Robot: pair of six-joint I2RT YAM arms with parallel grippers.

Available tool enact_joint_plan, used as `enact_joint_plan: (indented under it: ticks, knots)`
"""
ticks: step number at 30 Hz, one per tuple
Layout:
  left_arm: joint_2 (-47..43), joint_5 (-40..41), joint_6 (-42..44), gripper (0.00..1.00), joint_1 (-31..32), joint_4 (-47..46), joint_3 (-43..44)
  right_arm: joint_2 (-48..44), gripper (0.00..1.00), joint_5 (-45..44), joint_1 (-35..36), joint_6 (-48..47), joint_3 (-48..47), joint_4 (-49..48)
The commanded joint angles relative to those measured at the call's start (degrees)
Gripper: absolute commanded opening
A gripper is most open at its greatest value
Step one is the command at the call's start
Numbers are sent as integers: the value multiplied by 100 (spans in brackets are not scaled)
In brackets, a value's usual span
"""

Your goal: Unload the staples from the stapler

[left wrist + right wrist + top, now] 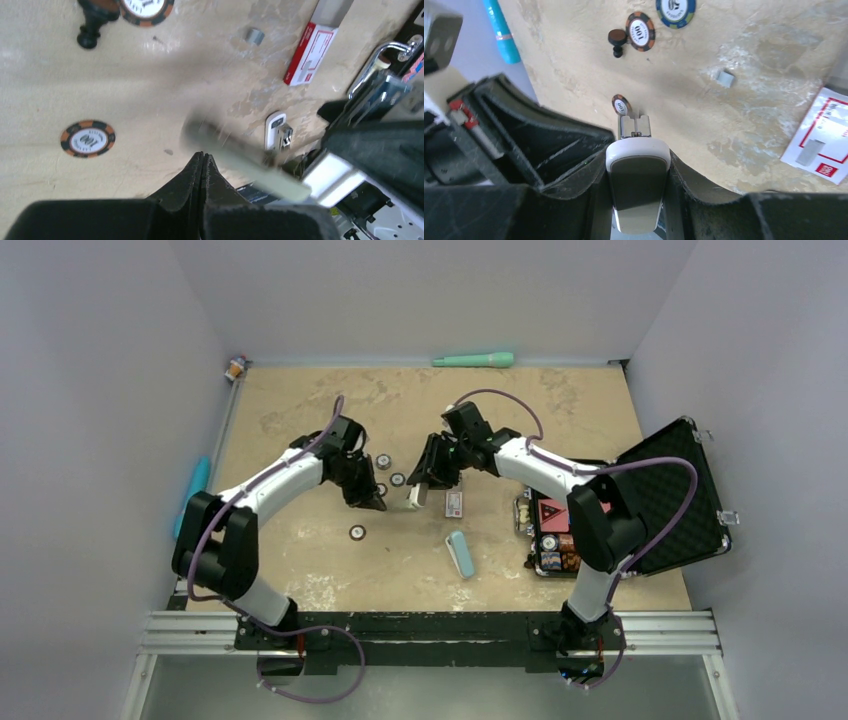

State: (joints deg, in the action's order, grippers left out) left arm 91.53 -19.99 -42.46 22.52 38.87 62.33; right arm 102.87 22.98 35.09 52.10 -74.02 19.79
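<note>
The stapler (638, 185) is white with a grey top, and its metal staple rail (634, 126) sticks out in front. My right gripper (638, 150) is shut on its body and holds it over the tabletop at mid-table (416, 496). My left gripper (203, 156) is shut with its fingers pressed together and nothing visible between them. It sits just left of the stapler (372, 502). In the left wrist view, the stapler's white nose (276, 131) shows beyond a blurred pale bar (250, 162) that runs from my fingertips toward the right gripper. A small grey staple strip (725, 78) lies on the table.
A red-and-white staple box (454, 503) lies right of the stapler. Poker chips (357, 532) and a black knob (615, 40) lie to the left. A pale blue oblong (460, 553) lies nearer. An open black case (660, 500) stands at right. A teal pen (474, 360) lies at the back.
</note>
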Motion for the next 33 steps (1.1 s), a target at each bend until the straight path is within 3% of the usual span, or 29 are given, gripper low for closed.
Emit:
enact_joint_plan:
  ticks: [1,14,15,16,18,19,21,29,33]
  knots:
    - [-664,162,81,0,-20,301,-135,-124,0,-367,-83,69,-204,49]
    - [-887,403,242,0,-20,763,657,-182,0,-247,-74,113,-137,-72]
    - [-935,388,282,8,-20,751,651,-190,0,-224,-75,108,-112,-92]
    - [-989,388,327,23,-20,726,652,-208,0,-204,-81,114,-81,-119]
    - [-1159,431,432,67,-24,703,649,-243,0,-141,-80,125,-25,-190]
    - [-1230,446,489,82,-25,695,669,-261,0,-118,-81,132,-3,-213]
    - [-1340,453,626,96,-29,753,741,-303,0,-63,-81,150,29,-308]
    - [-2038,-172,1154,100,-38,497,817,-538,0,447,-81,337,110,-951]
    - [-2388,-575,1017,100,-38,164,725,-702,0,592,-79,412,3,-1007]
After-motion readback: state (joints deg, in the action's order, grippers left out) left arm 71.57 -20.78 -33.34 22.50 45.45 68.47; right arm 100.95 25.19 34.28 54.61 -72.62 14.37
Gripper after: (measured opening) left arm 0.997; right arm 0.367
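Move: The green stapler, open and held in the right fingers, lies about 6 cm right of the left hand point, 2 cm ahead and level with it; from the right hand point it is some 2 cm back and 1 cm left, level. Around it from the left hand, roughly 8 cm lower: the staple box 15 cm right and 4 ahead, the blue stapler 16 right and 10 back, the near poker chip 6 left and 5 back. The left fingertips, shut and close beside the stapler's green lid, draw back barely 1.5 cm, then climb about 13 cm up and away from the stapler, opening wide from midway while the wrist swings the fingertips some 20 degrees forward. The right hand keeps its pinch on the stapler, shifts about 1 cm forward and right, holds still, then raises it some 2.5 cm, easing left. ##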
